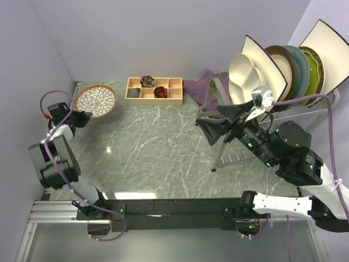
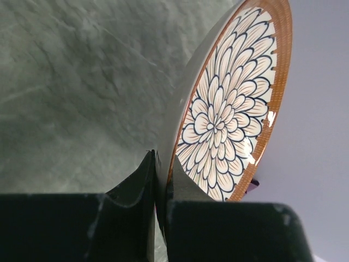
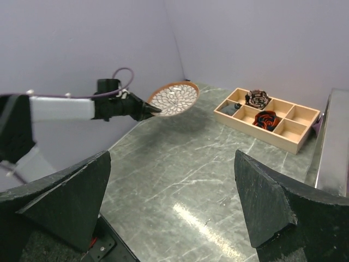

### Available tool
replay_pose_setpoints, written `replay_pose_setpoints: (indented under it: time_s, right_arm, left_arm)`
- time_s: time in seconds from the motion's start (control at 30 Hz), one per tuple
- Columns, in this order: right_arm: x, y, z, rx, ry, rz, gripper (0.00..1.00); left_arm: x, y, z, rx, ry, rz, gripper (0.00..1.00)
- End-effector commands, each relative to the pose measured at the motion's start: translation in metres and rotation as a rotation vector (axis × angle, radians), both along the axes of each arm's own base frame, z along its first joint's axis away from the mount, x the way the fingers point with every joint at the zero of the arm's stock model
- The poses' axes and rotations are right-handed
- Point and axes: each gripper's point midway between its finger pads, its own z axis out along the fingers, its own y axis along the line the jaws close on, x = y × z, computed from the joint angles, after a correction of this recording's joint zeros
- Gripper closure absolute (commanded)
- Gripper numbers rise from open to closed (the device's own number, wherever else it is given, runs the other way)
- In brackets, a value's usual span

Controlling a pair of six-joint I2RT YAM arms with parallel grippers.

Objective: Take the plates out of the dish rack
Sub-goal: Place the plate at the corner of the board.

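My left gripper (image 1: 85, 115) is shut on the near rim of the brown-rimmed petal-patterned plate (image 1: 95, 100), holding it above the table's far left corner. In the left wrist view both fingers pinch that rim (image 2: 162, 164), and the plate (image 2: 223, 120) rises tilted beyond them. The dish rack (image 1: 233, 154) stands at the right and holds a cream divided plate (image 1: 246, 73), a white square one (image 1: 330, 49), and brown, teal (image 1: 299, 65) and yellow-green ones between. My right gripper (image 1: 216, 121) hangs open and empty in front of the rack, facing left (image 3: 172, 164).
A wooden compartment tray (image 1: 154, 90) with small dark items sits at the back centre. A purple cloth (image 1: 199, 87) lies between it and the rack. Walls close in on the left and the back. The arm bases line the near edge.
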Motion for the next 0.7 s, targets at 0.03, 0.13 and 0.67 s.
replay_pose_setpoints:
  time_s: [0.03,0.13,0.67]
  right_arm:
    - [-0.007,-0.011,0.024,0.091,-0.062,0.011,0.00]
    - [-0.010,-0.012,0.028,0.092,-0.058,0.019,0.00]
    - [-0.013,-0.016,0.032,0.110,-0.057,0.027,0.00]
  left_arm:
    - [0.070,0.009,0.074,0.018,-0.252,-0.083,0.99]
    - [0.085,0.023,0.075,0.052,-0.250,-0.056,0.99]
    - [0.150,0.026,0.025,0.047,-0.192,-0.089,0.99]
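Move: The left gripper already pinches the patterned plate by its rim, the plate's middle some 9 cm ahead and 3 cm right of the fingers. The board's far left corner lies about 27 cm ahead, 14 cm left and 9 cm below. The wooden tray is roughly 21 cm ahead and 35 cm right, the grey cloth in it 21 cm ahead and 23 cm right. From the empty right hand, the corner is about 54 cm ahead, 67 cm left and far below. Carry the held plate forward with the left gripper towards the far left corner of the board, about 12 cm, drifting some 3 cm left. Dip a little, come back up, then sink again to end 2–3 cm lower, keeping the plate's tilt and the rim pinched. Meanwhile ease the open, empty right gripper a few centimetres right, up and back. ##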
